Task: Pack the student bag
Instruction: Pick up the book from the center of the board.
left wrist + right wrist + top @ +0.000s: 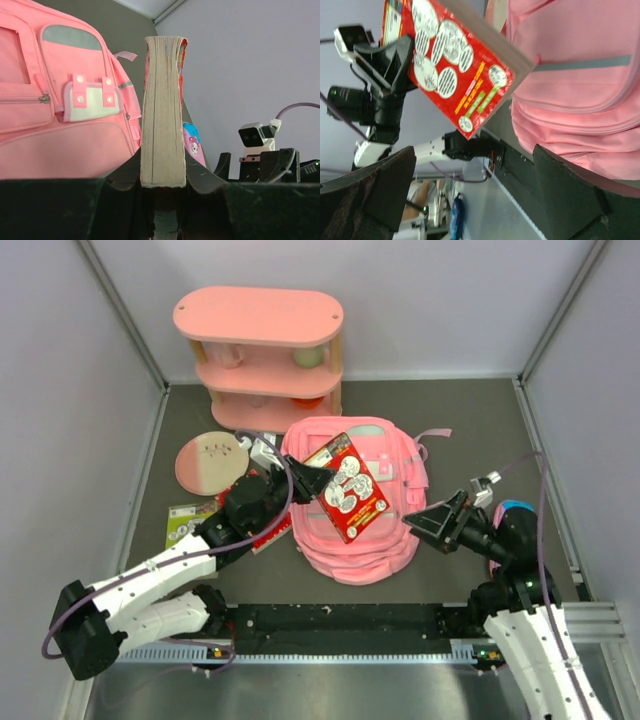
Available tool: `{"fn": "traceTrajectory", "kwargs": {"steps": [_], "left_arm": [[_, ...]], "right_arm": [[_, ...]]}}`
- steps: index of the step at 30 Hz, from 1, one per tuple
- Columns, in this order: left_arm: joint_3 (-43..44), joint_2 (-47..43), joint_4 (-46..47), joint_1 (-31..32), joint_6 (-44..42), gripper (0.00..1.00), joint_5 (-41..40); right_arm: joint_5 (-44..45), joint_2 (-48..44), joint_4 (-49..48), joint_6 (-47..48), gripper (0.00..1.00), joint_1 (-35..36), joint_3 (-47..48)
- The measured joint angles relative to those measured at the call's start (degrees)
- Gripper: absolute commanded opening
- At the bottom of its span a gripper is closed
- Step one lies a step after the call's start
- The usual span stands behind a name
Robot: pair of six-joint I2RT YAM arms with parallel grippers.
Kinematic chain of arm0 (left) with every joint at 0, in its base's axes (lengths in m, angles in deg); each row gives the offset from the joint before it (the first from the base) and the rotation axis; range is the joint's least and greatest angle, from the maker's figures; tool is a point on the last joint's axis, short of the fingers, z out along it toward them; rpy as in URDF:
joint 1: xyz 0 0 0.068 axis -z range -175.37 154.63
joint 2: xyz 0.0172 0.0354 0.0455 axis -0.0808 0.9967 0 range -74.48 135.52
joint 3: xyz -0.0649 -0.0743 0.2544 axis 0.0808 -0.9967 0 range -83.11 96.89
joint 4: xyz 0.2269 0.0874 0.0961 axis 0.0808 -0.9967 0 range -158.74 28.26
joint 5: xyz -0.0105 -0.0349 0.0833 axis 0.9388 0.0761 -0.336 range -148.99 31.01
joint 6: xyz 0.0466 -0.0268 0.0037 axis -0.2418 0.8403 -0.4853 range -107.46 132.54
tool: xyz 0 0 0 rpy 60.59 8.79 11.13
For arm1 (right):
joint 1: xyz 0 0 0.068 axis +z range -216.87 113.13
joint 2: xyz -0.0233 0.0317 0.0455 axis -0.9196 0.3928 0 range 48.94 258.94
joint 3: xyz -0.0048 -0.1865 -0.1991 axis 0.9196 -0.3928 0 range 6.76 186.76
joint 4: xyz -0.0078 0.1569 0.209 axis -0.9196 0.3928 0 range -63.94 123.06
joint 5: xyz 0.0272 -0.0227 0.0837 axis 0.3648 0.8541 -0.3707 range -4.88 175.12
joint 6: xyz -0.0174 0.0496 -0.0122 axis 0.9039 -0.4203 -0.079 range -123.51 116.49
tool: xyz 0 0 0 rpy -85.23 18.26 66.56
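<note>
The student bag lies flat in the middle of the table, a pink backpack with grey zip strips and a white buckle flap. My left gripper is shut on a thick red book and holds it up over the bag's left side. In the left wrist view the book's page edge stands upright, pinched between the jaws of the left gripper. My right gripper hangs open just right of the bag, holding nothing. In the right wrist view the right gripper faces the red book and the bag.
A pink three-tier shelf with small items stands at the back. A round pink disc and a green-and-white booklet lie left of the bag. A small pink and blue pencil case lies by the right arm. Walls enclose the table.
</note>
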Motion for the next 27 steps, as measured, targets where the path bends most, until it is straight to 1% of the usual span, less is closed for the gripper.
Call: {"fn": "traceTrajectory", "kwargs": {"steps": [2,6,10,12,14,19,20,23,26,27], "left_arm": [[-0.61,1.44,2.34,0.00,1.60,0.00,0.55],[-0.98,2.93,6.45,0.00,4.15,0.00,1.79],[-0.98,3.04,9.38,0.00,5.22,0.00,2.78],[-0.98,3.04,10.23,0.00,5.79,0.00,3.04],[-0.98,3.04,10.62,0.00,6.12,0.00,3.23],[-1.14,3.06,11.56,-0.02,7.06,0.00,3.72],[-1.25,3.06,12.09,-0.02,7.48,0.00,4.20],[-1.66,3.21,13.64,-0.02,8.72,0.00,4.85],[-2.36,3.76,15.28,-0.02,9.77,0.00,5.35],[-2.45,3.91,15.54,-0.02,10.08,0.00,5.42]], "right_arm": [[2.32,2.60,-2.32,-0.85,0.99,5.88,0.09],[10.43,10.40,-7.50,-2.21,0.99,19.17,0.17],[17.79,16.83,-16.11,-3.91,0.99,28.33,-1.03],[20.46,19.17,-21.03,-5.20,0.99,30.73,-2.47],[22.64,21.11,-26.67,-6.43,0.99,31.67,-4.17],[26.73,24.87,-36.37,-8.31,0.99,32.15,-5.20],[27.52,25.44,-38.77,-8.63,0.97,32.22,-5.42],[29.05,26.71,-44.02,-9.25,0.86,32.30,-5.64],[29.77,27.58,-48.89,-10.16,0.61,32.33,-6.12],[29.94,27.58,-50.18,-10.36,0.44,32.35,-6.38]]}}
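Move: Up and to the right hand's left is the book, held in the left fingers over the bag: its middle lies about 16 cm left of the right hand, 5 cm farther out and at nearly the same height, and some 6 cm right, 2 cm back and 5 cm below the left hand. The bag's middle is roughly 12 cm left, 8 cm ahead and 18 cm below the right hand. From the left hand, the patterned book lies about 13 cm left, level with it, 27 cm below. Sweeping left about 9 cm while dipping slightly, the open right hand then pushes forward and climbs some 5 cm, bringing its jaws around the book's free end; they are beginning to close. The left hand keeps its pinch and offers the book, rising about 3 cm, easing right and rolling nearly 15 degrees, its left side down. ##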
